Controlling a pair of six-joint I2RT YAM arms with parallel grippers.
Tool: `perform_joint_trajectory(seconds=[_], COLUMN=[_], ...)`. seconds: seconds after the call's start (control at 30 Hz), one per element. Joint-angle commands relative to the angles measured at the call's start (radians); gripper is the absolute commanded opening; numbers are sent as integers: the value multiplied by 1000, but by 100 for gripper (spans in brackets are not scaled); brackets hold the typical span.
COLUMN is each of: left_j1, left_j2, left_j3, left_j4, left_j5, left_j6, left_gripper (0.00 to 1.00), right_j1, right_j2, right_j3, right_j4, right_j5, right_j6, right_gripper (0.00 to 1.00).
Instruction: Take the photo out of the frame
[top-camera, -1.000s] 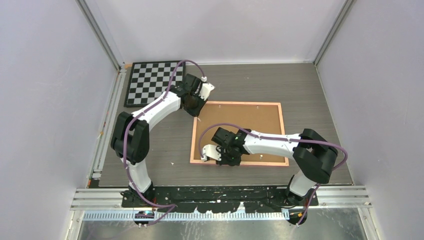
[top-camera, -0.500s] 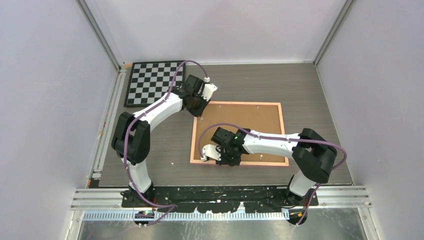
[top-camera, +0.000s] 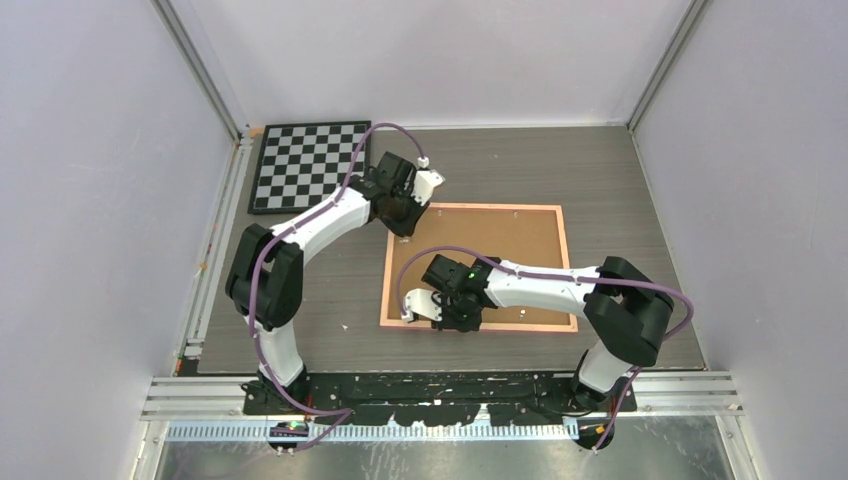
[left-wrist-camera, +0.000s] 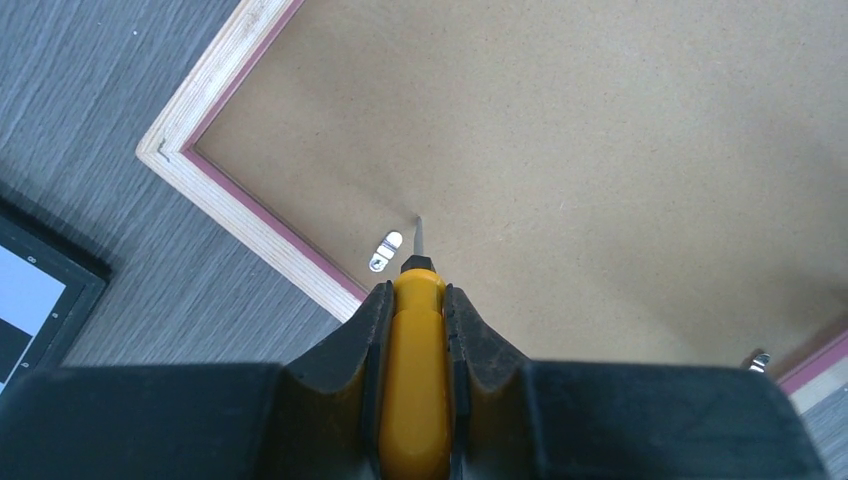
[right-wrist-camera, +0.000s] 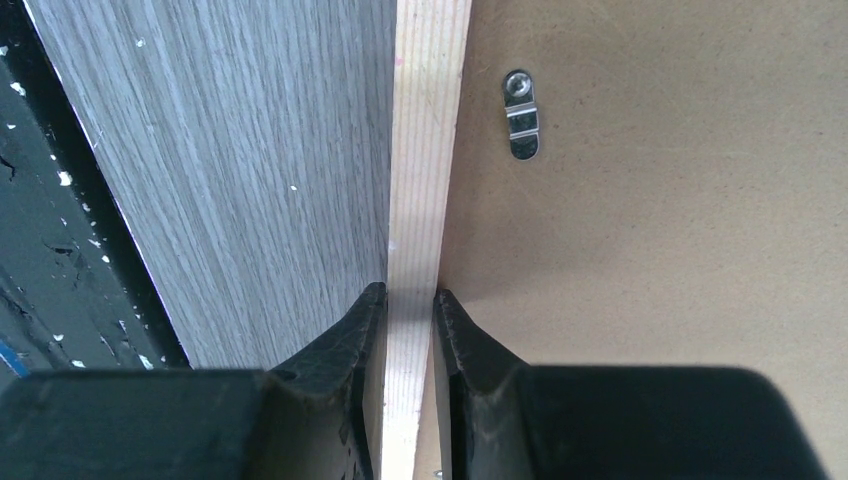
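Observation:
The frame (top-camera: 500, 250) lies face down on the table, showing its brown fibreboard back and thin pink border. The photo is hidden under the back. My left gripper (top-camera: 405, 222) is over the frame's far left corner, shut on a yellow-handled screwdriver (left-wrist-camera: 417, 370). The tool's thin tip (left-wrist-camera: 419, 232) touches the fibreboard just beside a small metal clip (left-wrist-camera: 385, 250). On the near side, left of its middle, my right gripper (top-camera: 408, 308) is shut on the frame's pale wooden border (right-wrist-camera: 428, 150), one finger on each side. Another clip (right-wrist-camera: 521, 113) lies ahead of it on the back.
A black-rimmed chessboard (top-camera: 305, 165) lies at the far left of the table, its corner (left-wrist-camera: 30, 290) close to the frame. Grey walls enclose the table on three sides. A black base strip (right-wrist-camera: 60, 250) runs along the near table edge.
My left gripper has moved slightly right with the screwdriver, over the frame's far left corner. The right arm has stayed put.

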Motion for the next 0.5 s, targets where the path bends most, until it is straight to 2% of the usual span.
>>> perform_joint_trajectory(seconds=[0.0,0.2,0.37,0.47], left_j1=[19,96,159,220], left_j2=[-42,-80,-135,-174], left_j3=[43,111,89,58], left_j4=[-61,-113,-112,-89], left_j5=[44,95,149,218], left_j6=[-8,-37,-106,-179], left_gripper=[0,0,0,0], right_j1=[-11,-150,-393,-534], right_j2=[-31,-126,-203,-253], right_j3=[16,105,173,155], right_j4=[-14,-63,-70,-33], right_j5=[-4,-86,-177,-118], right_j6=[25,73,213,361], right_gripper=[23,50,65,76])
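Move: The right gripper is still shut on the frame's near rail. The middle of the frame back lies about 14 cm ahead and 1 cm to its right; a near-rail clip is 2 cm ahead and 7 cm left, another 2 cm ahead and 10 cm right. The left gripper holds the screwdriver, with the left clip about 2 cm ahead and 7 cm below; the far-left corner is some 10 cm ahead and 3 cm left, the chessboard's middle 20 cm ahead and 21 cm left. Open the right gripper wide to let go of the near rail, then swing it forward and up over the frame back, about 10 cm out, drifting right and turning some 30 degrees clockwise. Lift the left gripper away from the left clip, up and left with a little forward, keeping its hold on the screwdriver, until the blade is over the left rail. ##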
